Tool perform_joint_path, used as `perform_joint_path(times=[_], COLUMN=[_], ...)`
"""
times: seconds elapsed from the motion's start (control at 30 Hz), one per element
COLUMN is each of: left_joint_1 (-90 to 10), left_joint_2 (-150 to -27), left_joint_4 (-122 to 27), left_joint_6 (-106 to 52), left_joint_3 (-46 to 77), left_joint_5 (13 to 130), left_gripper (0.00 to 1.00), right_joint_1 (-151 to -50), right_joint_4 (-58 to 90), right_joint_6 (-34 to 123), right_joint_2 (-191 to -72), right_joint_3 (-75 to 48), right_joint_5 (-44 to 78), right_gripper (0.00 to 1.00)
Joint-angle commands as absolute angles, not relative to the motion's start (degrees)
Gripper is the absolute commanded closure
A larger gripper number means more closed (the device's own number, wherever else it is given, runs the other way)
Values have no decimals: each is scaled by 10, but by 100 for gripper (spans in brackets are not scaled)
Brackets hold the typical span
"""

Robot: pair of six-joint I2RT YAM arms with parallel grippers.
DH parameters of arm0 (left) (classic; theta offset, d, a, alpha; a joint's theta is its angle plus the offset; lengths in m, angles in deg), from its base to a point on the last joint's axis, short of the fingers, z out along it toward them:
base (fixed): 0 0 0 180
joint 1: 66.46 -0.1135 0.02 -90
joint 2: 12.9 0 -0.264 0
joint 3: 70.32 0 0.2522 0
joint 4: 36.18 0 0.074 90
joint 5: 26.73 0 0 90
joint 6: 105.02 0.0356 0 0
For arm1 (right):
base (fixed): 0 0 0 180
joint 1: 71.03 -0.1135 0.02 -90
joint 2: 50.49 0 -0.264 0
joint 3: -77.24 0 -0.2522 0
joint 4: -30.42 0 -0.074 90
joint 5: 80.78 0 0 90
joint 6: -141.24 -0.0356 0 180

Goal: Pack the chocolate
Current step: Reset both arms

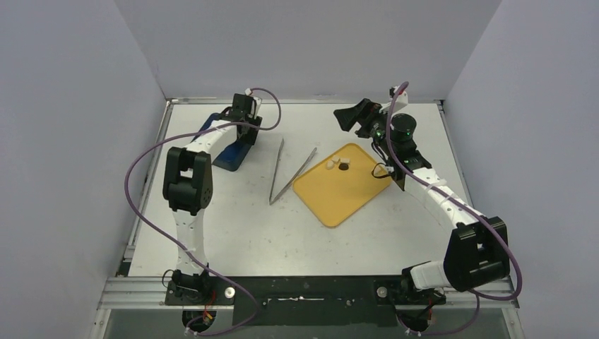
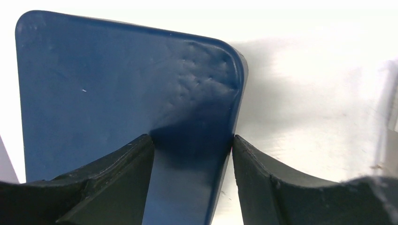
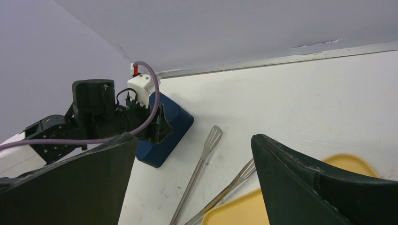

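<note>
A few small pieces of chocolate lie on the far part of the yellow tray [image 1: 339,194]: cream-white ones [image 1: 332,164] and a dark one [image 1: 344,167]. My right gripper [image 1: 351,117] hangs open above the table behind the tray, nothing between its fingers [image 3: 190,138]. My left gripper [image 1: 244,133] is at the blue box [image 1: 229,148] at the back left. In the left wrist view its jaws [image 2: 192,140] stand apart at the blue box's edge [image 2: 187,178], one finger over its flat top and one at the edge, a strip of table showing beside the outer finger.
Long metal tongs [image 1: 289,171] lie open in a V between the blue box and the tray, their tips [image 3: 213,138] pointing to the back. Grey walls close in the table on the left, right and back.
</note>
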State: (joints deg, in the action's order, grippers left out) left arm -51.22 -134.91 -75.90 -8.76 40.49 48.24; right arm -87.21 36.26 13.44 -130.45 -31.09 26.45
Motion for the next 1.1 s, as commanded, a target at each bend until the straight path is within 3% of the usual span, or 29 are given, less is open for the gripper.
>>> perform_joint_path(times=[0.0, 0.17, 0.47, 0.63, 0.67, 0.7, 0.73, 0.77, 0.9, 1.07], left_joint_1=[-558, -582, -592, -584, -582, -579, -576, -573, -575, -608], left_joint_2=[-1384, -1438, -1507, -1450, -1427, -1394, -1354, -1312, -1139, -1003], left_joint_4=[-757, -750, -849, -913, -912, -897, -851, -795, -603, -574], left_joint_6=[-69, -55, -105, -233, -259, -289, -310, -337, -435, -455], left_joint_3=[453, 506, 723, 796, 780, 745, 682, 614, 360, 235], left_joint_5=[453, 461, 526, 693, 719, 751, 801, 852, 921, 941], left_gripper=[43, 46, 42, 38, 38, 27, 6, 3, 3, 3], right_joint_1=[-873, -876, -903, -911, -910, -909, -910, -909, -910, -911], right_joint_4=[408, 409, 299, 149, 132, 118, 106, 93, 39, 1], right_joint_6=[130, 119, 171, 243, 250, 261, 267, 267, 269, 242], right_joint_2=[-1257, -1226, -1168, -1146, -1135, -1121, -1107, -1092, -1044, -993], right_joint_3=[-340, -376, -416, -404, -407, -410, -413, -415, -406, -402], right_joint_5=[262, 271, 256, 195, 181, 167, 150, 130, 80, 56], right_gripper=[4, 4, 0, 0, 0, 0, 0, 0, 0, 0])
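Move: The closed chocolate box is right at the left fingertips, on their left: its middle lies about 7 cm to the left, level fore and aft, and some 4 cm lower. The tongs' middle is around 14 cm right and 10 cm back of that hand. From the raised right hand the box is about 38 cm left, 10 cm ahead and 26 cm down; the yellow tray lies nearly below, some 5 cm back and 2 cm right. Its fingers already at the box's right edge, the left hand keeps pushing the box forward and left, about 9 cm and 8 cm, then comes off it, rising and swinging right and back while the fingers open wide and the wrist rolls some 50 degrees to point them rightward. Empty and open, the right hand draws back and right, sinking a little with a modest roll. ##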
